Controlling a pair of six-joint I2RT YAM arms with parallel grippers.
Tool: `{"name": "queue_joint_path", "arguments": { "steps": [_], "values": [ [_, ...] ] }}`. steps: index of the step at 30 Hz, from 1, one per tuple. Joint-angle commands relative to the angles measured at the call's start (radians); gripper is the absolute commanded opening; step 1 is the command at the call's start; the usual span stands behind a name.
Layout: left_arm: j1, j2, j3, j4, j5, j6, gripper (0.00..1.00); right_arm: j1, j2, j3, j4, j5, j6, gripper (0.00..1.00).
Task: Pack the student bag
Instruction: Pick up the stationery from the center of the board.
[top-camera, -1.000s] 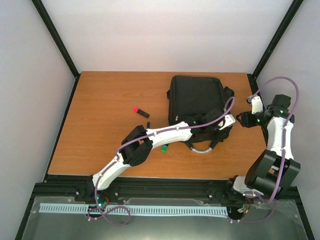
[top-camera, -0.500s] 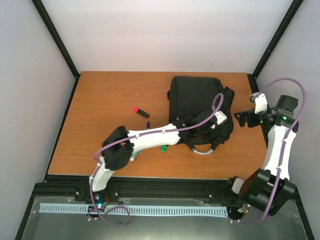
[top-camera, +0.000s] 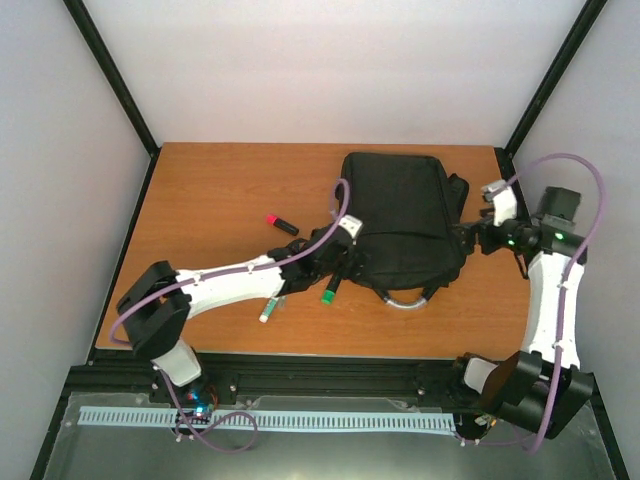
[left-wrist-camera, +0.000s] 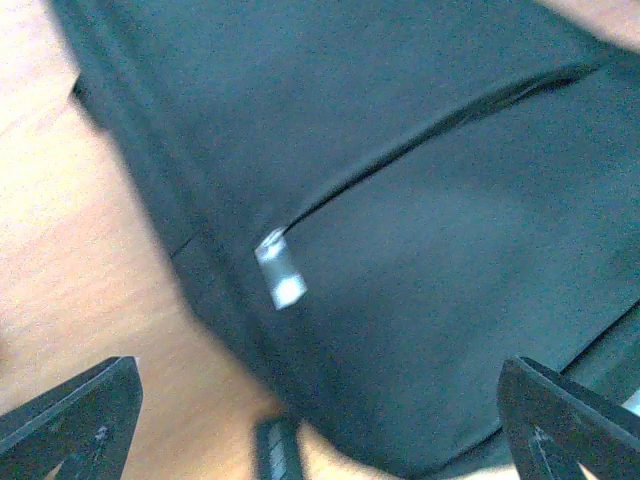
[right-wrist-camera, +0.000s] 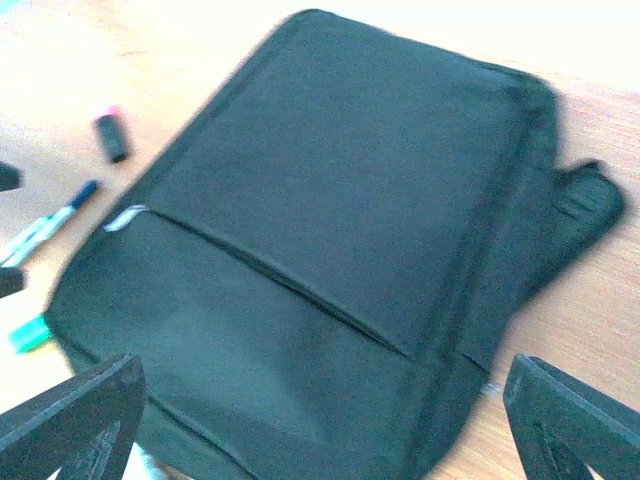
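The student bag (top-camera: 400, 215) lies flat on the wooden table, black, with a grey handle (top-camera: 405, 300) at its near edge. My left gripper (top-camera: 343, 262) hovers open at the bag's near-left edge. In the left wrist view the bag's fabric (left-wrist-camera: 420, 250) and a silver zip pull (left-wrist-camera: 280, 277) lie just ahead of that open gripper (left-wrist-camera: 320, 430). My right gripper (top-camera: 468, 240) is open at the bag's right side. In the right wrist view the whole bag (right-wrist-camera: 330, 250) spreads between its fingers (right-wrist-camera: 75, 420), which hold nothing.
Left of the bag lie a small red-and-black item (top-camera: 282, 224), a green-capped marker (top-camera: 328, 293) and a white pen (top-camera: 268, 308). The right wrist view shows them too: the pink-tipped item (right-wrist-camera: 110, 135), two pens (right-wrist-camera: 50, 230) and the green cap (right-wrist-camera: 30, 333).
The left arm swept from the bag's right side to its near-left edge and its gripper opened. The right gripper opened wider and moved in toward the bag's right edge.
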Motion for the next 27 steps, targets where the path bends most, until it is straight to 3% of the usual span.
{"name": "queue_joint_path", "arguments": {
  "steps": [1, 8, 12, 13, 16, 18, 23, 27],
  "values": [
    [0.054, -0.153, -0.13, 0.04, -0.007, -0.078, 1.0, 0.2, 0.0, 0.018, -0.005, 0.034, 0.004, 1.0],
    [0.097, -0.427, -0.267, -0.081, -0.102, -0.125, 1.0, 0.574, -0.012, 0.043, 0.175, 0.289, 0.112, 1.0],
    [0.099, -0.533, -0.254, -0.235, -0.22, -0.13, 1.0, 0.62, 0.049, 0.074, 0.196, 0.235, 0.071, 1.0],
    [0.1, -0.549, -0.247, -0.293, -0.278, -0.168, 1.0, 0.62, 0.066, 0.064, 0.202, 0.185, 0.056, 1.0],
    [0.1, -0.533, -0.184, -0.582, -0.534, -0.476, 1.0, 0.62, 0.134, 0.025, 0.224, 0.094, 0.165, 1.0],
    [0.103, -0.498, -0.142, -0.705, -0.594, -0.453, 1.0, 0.62, 0.198, 0.042, 0.171, 0.089, 0.206, 1.0],
    [0.102, -0.519, -0.174, -0.643, -0.529, -0.263, 1.0, 0.618, 0.184, -0.042, 0.222, 0.132, 0.174, 1.0],
    [0.102, -0.51, -0.187, -0.578, -0.325, -0.182, 1.0, 0.618, 0.13, -0.107, 0.276, 0.136, 0.187, 1.0]
  ]
}}
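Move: The two pens lie about 15 cm to the left of the left hand, level with it and some 16 cm below. The glue stick is 20 cm left and 6 cm back, the pink-capped marker 17 cm left and 21 cm ahead, and the green-capped marker almost underneath, 2 cm back. From the right hand, the backpack's zip pull is about 28 cm left, 13 ahead and 18 below, its green-capped neighbour 35 cm left, 1 back and 24 below. The pens and glue stick draw the empty left hand: it swings about 22 cm left, away from the backpack, arching up before settling slightly, and turns some 35 degrees counter-clockwise until its fingers point forward. Meanwhile the right hand sweeps about 17 cm left over the backpack towards the zip pull, turning counter-clockwise some 25 degrees, then sinks. Both stay wide open. ##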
